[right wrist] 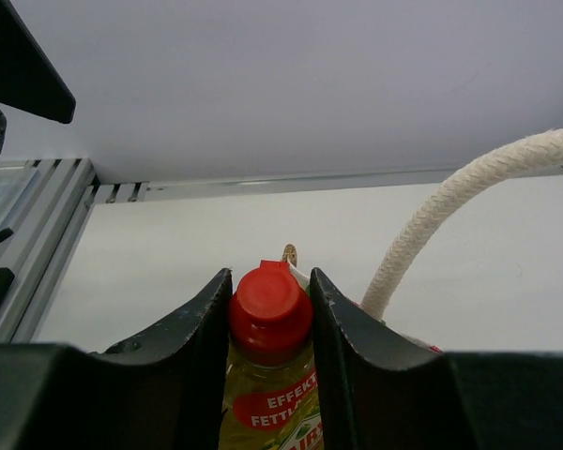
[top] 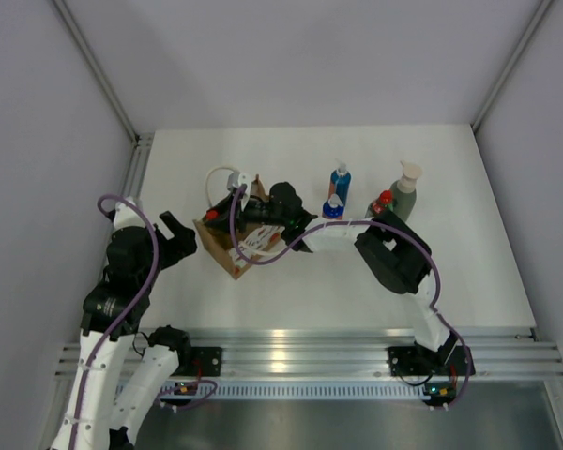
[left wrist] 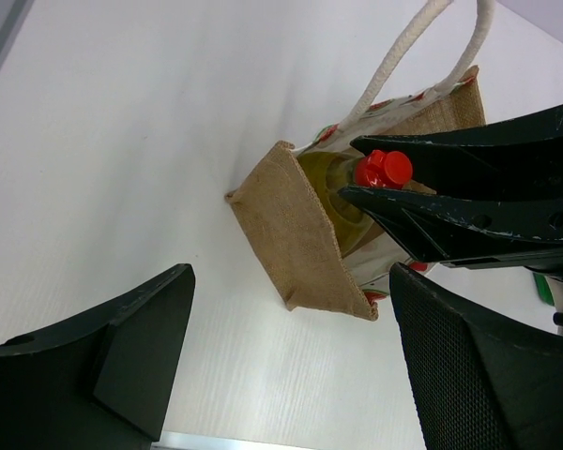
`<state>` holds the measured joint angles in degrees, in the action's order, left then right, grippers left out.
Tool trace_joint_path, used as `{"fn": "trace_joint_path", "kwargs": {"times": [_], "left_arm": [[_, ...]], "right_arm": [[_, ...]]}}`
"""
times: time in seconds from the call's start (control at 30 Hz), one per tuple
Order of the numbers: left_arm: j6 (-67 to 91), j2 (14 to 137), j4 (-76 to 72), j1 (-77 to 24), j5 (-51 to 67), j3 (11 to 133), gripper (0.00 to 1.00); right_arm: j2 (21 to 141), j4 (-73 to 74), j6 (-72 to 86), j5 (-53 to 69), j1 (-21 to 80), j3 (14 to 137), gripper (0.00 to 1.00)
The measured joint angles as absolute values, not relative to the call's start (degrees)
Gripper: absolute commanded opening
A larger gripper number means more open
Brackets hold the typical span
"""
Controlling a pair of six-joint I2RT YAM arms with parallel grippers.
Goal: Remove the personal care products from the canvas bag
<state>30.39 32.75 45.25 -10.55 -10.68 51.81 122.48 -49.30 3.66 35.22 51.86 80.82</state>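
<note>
The canvas bag stands left of centre; in the left wrist view its tan end panel faces me. My right gripper reaches into the bag's mouth and is shut on the neck of the yellow-green bottle, just under its red cap. The cap shows between the right fingers in the left wrist view. My left gripper is open and empty, just left of the bag. On the table to the right stand the blue bottle, a blue-capped bottle, the red-capped dark green bottle and the grey-green pump bottle.
A white rope handle arches right of the right fingers; another loops above the bag. The four standing bottles are close to the right forearm. Grey walls enclose the white table; an aluminium rail runs along its near edge.
</note>
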Motion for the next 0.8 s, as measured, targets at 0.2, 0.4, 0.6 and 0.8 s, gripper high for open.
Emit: {"fn": "trace_joint_path", "kwargs": {"times": [0.2, 0.4, 0.6, 0.8], "left_arm": [[30.8, 32.4, 45.3, -10.5, -11.9, 51.8, 0.89], [31.3, 31.3, 45.4, -10.5, -13.0, 51.7, 0.89], [31.4, 31.2, 45.5, -10.5, -13.2, 51.7, 0.89], [31.5, 30.9, 45.6, -10.5, -13.4, 51.7, 0.89]], "right_arm": [[122.5, -49.1, 4.3, 34.9, 51.9, 81.1, 0.0], [121.9, -47.8, 3.9, 33.4, 51.9, 81.1, 0.0], [118.6, -43.2, 2.3, 30.9, 51.9, 81.1, 0.0], [113.0, -39.5, -0.1, 28.7, 51.9, 81.1, 0.0]]}}
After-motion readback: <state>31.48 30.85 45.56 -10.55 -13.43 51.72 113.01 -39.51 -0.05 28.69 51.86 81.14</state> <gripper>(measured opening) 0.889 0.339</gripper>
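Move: My right hand already pinches the red cap of the yellow bottle, whose middle hangs about 9 cm below; the canvas bag around it is centred some 5 cm right, 2 cm ahead and 13 cm lower. The orange bottle stands roughly 26 cm right and 5 cm ahead, the blue pump bottle about 28 cm right and 11 cm ahead, both some 11 cm lower. From my left hand the yellow bottle lies about 7 cm ahead, 10 cm right and 13 cm below. Keeping my right fingers clamped on the red cap, I barely stir at first, edging slightly forward, then pull the bottle upward out of the canvas bag with growing speed. I rise about 6 cm and drift some 2 cm right, turning the wrist slightly clockwise. ##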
